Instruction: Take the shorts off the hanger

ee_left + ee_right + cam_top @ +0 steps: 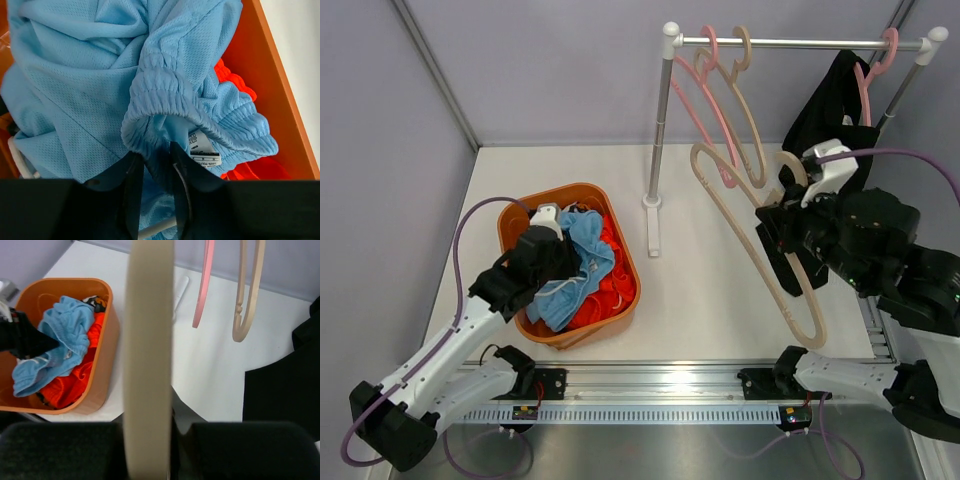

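Light blue shorts (582, 262) (90, 75) (65, 335) lie crumpled in the orange basket (560, 195) (107, 340), on top of bright orange shorts (610, 280) (235, 82) (75, 385). My left gripper (552, 258) (157, 150) hangs over the basket, jaws slightly parted, with the blue waistband still lying between the tips. Black shorts (830, 105) (282, 390) hang from a pink hanger (875, 60) at the rail's right end. Beside them my right gripper (770, 225) (150, 410) is shut on a bare beige hanger (724, 212) (148, 340), held tilted below the rail.
The clothes rail (800, 43) stands on a white post (660, 120) at the back. An empty pink hanger (705, 100) (202, 290) and an empty beige one (745, 90) (247, 300) hang at its left end. A patterned scrap (95, 301) shows at the basket's far side.
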`<control>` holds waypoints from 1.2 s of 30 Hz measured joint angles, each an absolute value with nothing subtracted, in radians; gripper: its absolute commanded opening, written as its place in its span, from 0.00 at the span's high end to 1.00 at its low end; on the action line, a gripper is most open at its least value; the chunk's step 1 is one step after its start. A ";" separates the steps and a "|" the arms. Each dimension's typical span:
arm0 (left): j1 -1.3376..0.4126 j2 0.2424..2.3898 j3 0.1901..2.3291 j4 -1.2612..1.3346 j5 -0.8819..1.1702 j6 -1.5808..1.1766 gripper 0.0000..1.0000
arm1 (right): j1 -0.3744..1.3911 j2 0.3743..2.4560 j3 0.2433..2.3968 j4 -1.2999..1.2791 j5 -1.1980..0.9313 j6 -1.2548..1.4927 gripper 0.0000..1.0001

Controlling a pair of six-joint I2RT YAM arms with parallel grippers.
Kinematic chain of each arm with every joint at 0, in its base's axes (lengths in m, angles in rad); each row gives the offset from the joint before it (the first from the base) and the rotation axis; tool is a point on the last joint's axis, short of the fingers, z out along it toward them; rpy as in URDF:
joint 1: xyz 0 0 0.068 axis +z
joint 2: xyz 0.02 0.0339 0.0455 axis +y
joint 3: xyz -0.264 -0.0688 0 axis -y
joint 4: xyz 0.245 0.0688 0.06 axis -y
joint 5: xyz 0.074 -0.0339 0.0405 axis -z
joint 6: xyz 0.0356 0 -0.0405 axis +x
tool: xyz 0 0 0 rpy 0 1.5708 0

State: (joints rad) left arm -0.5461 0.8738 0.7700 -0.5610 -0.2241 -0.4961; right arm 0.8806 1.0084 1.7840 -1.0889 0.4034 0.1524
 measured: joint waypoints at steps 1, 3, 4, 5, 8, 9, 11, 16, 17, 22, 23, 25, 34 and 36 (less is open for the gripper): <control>-0.546 0.870 0.765 -0.560 -0.212 -0.499 0.54 | 0.881 0.996 1.790 -1.089 0.399 0.150 1.00; -0.545 0.855 0.765 -0.551 -0.186 -0.501 0.34 | 0.881 0.964 1.796 -1.079 0.399 0.143 1.00; -0.545 0.845 0.767 -0.548 -0.175 -0.506 0.30 | 0.881 0.945 1.799 -1.070 0.402 0.138 1.00; -0.545 0.838 0.769 -0.546 -0.165 -0.510 0.23 | 0.881 0.926 1.801 -1.057 0.406 0.132 1.00; -0.545 0.826 0.784 -0.545 -0.140 -0.506 0.10 | 0.881 0.858 1.802 -0.994 0.437 0.113 1.00; -0.545 0.825 0.788 -0.544 -0.134 -0.504 0.09 | 0.881 0.836 1.803 -0.973 0.456 0.108 1.00; -0.545 0.824 0.801 -0.547 -0.125 -0.497 0.04 | 0.880 0.804 1.803 -0.926 0.533 0.091 1.00; -0.545 0.825 0.860 -0.595 -0.093 -0.464 0.01 | 0.877 0.811 1.792 -0.849 0.763 0.026 1.00; -0.545 0.825 0.874 -0.603 -0.087 -0.453 0.01 | 0.875 0.826 1.781 -0.834 0.808 0.006 1.00; -0.545 0.825 0.899 -0.623 -0.080 -0.421 0.01 | 0.734 0.959 1.739 -0.807 0.815 -0.036 1.00; -0.545 0.824 0.899 -0.632 -0.079 -0.417 0.01 | 0.691 0.989 1.737 -0.809 0.792 -0.037 1.00; -0.545 0.824 0.899 -0.647 -0.078 -0.410 0.01 | 0.605 1.049 1.737 -0.813 0.724 -0.033 1.00; -0.545 0.789 0.897 -0.665 -0.074 -0.374 0.01 | 0.198 1.239 1.796 -0.836 0.286 0.036 1.00; -0.545 0.775 0.891 -0.665 -0.071 -0.367 0.01 | 0.139 1.272 1.804 -0.831 0.198 0.054 1.00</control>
State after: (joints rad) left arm -0.5453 0.7746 0.8906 -0.6647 -0.0711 -0.3668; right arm 0.1387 1.2724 1.8042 -0.8310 0.1982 0.0540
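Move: The rail, where the beige hanger in the right hand goes, is about 26 cm ahead of this hand, 15 cm to its right and 8 cm higher. The black shorts hang some 20 cm ahead, 17 cm right and 12 cm lower; the hung pink and beige hangers are roughly 22 cm ahead, 3 cm left and 3 cm right. The blue shorts lie under the left hand, about 2 cm ahead, 1 cm left, 4 cm below; the red shorts 3 cm back, 7 cm right. Up and to the right, drawing back slightly, the right hand first swings the still-pinched beige hanger, then sweeps it about 18 cm forward and down again to roughly its old height, turning some 30 degrees clockwise towards the rail beside the black shorts. Meanwhile the left fingers finish opening wide, letting go of the blue shorts as that hand lifts about 5 cm and eases back. ##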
